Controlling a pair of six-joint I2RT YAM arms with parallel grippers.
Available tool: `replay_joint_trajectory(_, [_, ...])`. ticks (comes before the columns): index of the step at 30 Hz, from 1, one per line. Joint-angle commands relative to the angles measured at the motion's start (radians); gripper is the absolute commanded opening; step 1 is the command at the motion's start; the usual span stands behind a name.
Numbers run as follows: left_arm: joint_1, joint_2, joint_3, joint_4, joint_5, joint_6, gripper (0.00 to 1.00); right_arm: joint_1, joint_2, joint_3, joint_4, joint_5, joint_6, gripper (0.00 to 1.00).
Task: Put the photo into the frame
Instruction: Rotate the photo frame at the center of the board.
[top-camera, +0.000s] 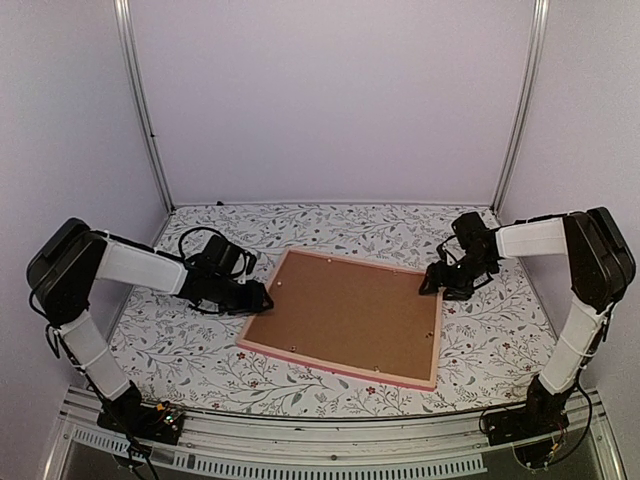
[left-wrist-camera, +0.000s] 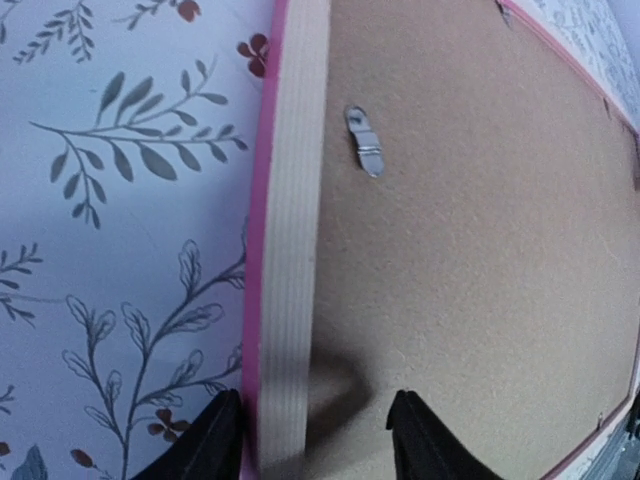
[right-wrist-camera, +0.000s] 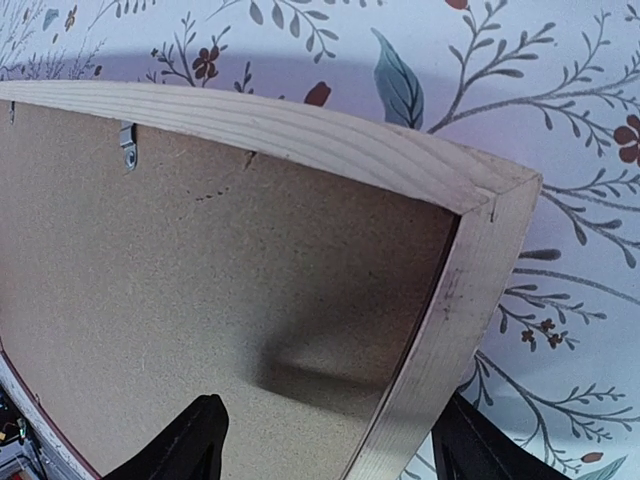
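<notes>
The frame (top-camera: 340, 366) lies face down in the middle of the table, with a brown backing board (top-camera: 345, 315) filling it. The photo is hidden. My left gripper (top-camera: 262, 297) is at the frame's left edge. In the left wrist view its jaws (left-wrist-camera: 318, 435) are open astride the pale wooden rail (left-wrist-camera: 290, 250): one finger is against the pink outer side, the other over the board (left-wrist-camera: 470, 260), clear of the rail. My right gripper (top-camera: 430, 283) is at the far right corner. Its jaws (right-wrist-camera: 330, 445) stand open astride the right rail (right-wrist-camera: 450, 330).
Small metal turn clips (left-wrist-camera: 365, 142) (right-wrist-camera: 127, 145) sit on the backing board along the rails. The table (top-camera: 200, 350) has a floral cloth. White walls and metal posts close in the back and sides.
</notes>
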Motion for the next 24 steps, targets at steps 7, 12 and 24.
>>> replay_joint_trajectory(7, [-0.088,-0.092,-0.090,-0.129,0.023,-0.015,0.78,0.010,0.179,0.209,0.078,-0.075,-0.121,0.72])
replay_joint_trajectory(12, [-0.086,-0.137,-0.070,-0.143,-0.076,0.013,0.95,0.010,0.222,0.320,0.048,-0.060,-0.184,0.73])
replay_joint_trajectory(24, [-0.026,0.058,0.185,-0.241,-0.313,0.124,0.96,0.011,0.169,0.275,0.023,-0.012,-0.193,0.73])
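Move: The photo frame's middle is about 21 cm right of the left hand and 1 cm back, at roughly fingertip height. The left bar lies between the left fingers; the far-left corner is some 17 cm ahead and 6 cm right of the hand, and the near clip about 6 cm ahead and 4 cm right. From the right hand, the frame's middle is some 21 cm left and 5 cm back, while the far-right corner is 6 cm ahead and 1 cm right. The right hand's outer finger stays against the outside of the right bar as the hand carries it some 8 cm forward and a little left, turning counter-clockwise before stopping. The left hand comes free of the outside of the left bar, opening wide as it draws back about 4 cm, then reverses forward past its starting place, rolling its left side up while still straddling the bar. ##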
